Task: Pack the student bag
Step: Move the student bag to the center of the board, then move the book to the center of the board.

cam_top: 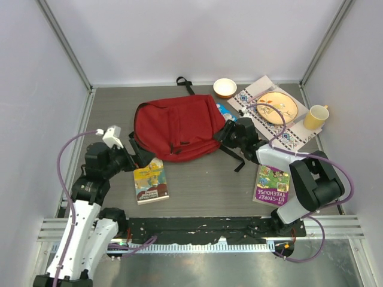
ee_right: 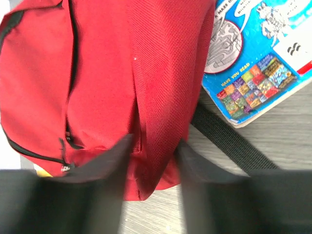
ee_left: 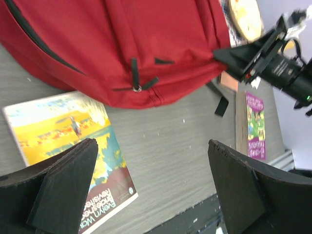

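Note:
The student bag point(cam_top: 176, 125), a red backpack with dark zippers, lies flat in the middle of the table. My right gripper point(cam_top: 222, 133) is at its right edge. In the right wrist view the right gripper point(ee_right: 155, 146) opens its blurred fingers around a raised fold of the bag's point(ee_right: 97, 73) red fabric, letting it go. My left gripper point(cam_top: 136, 156) hovers off the bag's lower left corner, over a yellow book point(cam_top: 151, 182). In the left wrist view the left gripper point(ee_left: 152, 146) stands wide open and holds nothing, with the bag point(ee_left: 122, 44) above it and the yellow book point(ee_left: 63, 126) under its left finger.
A purple book point(cam_top: 272, 184) lies near the right arm's base. A blue book point(ee_right: 258, 53) sits against the bag's right side, beside a black strap point(ee_right: 229, 141). At the back right are a small bowl point(cam_top: 225, 88), a patterned placemat point(cam_top: 299, 134) with an orange plate point(cam_top: 276, 107), and a yellow cup point(cam_top: 315, 116).

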Robot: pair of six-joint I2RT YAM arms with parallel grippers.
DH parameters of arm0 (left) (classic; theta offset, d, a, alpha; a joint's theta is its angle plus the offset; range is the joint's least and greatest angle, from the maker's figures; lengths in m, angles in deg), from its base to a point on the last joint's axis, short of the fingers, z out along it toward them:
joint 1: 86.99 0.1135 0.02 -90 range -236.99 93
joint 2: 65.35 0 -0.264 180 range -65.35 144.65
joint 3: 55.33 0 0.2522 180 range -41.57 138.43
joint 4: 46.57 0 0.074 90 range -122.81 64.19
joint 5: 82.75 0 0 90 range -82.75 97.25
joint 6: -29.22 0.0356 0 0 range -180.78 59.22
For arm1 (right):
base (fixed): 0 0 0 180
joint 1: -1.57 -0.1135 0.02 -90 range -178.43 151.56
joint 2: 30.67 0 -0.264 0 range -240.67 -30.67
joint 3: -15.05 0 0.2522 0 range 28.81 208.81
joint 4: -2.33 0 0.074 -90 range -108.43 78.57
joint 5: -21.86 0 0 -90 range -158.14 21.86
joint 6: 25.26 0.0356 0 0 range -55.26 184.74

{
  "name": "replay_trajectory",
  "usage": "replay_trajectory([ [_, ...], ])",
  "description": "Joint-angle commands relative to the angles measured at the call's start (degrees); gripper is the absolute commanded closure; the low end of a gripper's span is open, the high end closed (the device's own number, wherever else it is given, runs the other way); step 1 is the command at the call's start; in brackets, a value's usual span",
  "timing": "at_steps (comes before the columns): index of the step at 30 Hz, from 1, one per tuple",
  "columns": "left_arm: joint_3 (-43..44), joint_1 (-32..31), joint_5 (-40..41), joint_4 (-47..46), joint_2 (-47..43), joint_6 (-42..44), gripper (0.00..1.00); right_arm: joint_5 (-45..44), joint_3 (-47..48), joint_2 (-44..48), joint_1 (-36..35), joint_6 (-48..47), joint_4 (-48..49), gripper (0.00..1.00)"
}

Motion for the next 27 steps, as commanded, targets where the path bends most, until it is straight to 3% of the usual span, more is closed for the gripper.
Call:
replay_trajectory([
  [1,-2.33,-11.24,10.75,-2.18,0.26,-3.43,0.00,0.93,1.64,3.32,0.27,-0.43,-1.44,0.40],
  [3,-2.07,-14.00,17.95,-0.96,-0.44,-3.96,0.00,-0.73,1.56,4.81,0.27,-1.93,-4.53,0.26],
  [7,0.57,-14.71,22.91,2.21,-1.49,-2.82,0.00,-0.66,-2.91,14.11,0.18,-4.04,-8.93,0.15],
  [11,2.77,-14.71,23.09,5.11,0.08,-1.32,0.00,-2.15,-7.04,27.63,-1.04,-6.06,-15.78,0.14],
  [14,3.47,-14.80,26.60,5.81,0.44,-0.44,0.00,1.89,-11.52,31.35,-6.04,-3.44,-12.31,0.14],
  [19,4.61,-14.71,30.55,7.38,0.52,0.17,0.00,-1.26,-11.01,20.57,-21.57,1.83,-3.87,0.14],
  [27,8.04,-14.71,35.66,14.86,-3.51,0.44,0.00,-1.89,-0.91,-2.28,-33.03,6.15,6.34,0.14],
])
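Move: The right hand still pinches the bag's near right corner, the bag's middle lying about 16 cm left and 3 ahead; the yellow book is some 24 cm left, 18 back and 7 down. The blue book lies 5 cm ahead and 1 right, the brown wallet 12 right and 4 back. From the open left hand, the yellow book is roughly 9 cm back, 1 left and well below. Opening off the bag, the right hand arcs about 18 cm back and 12 left towards the yellow book. ##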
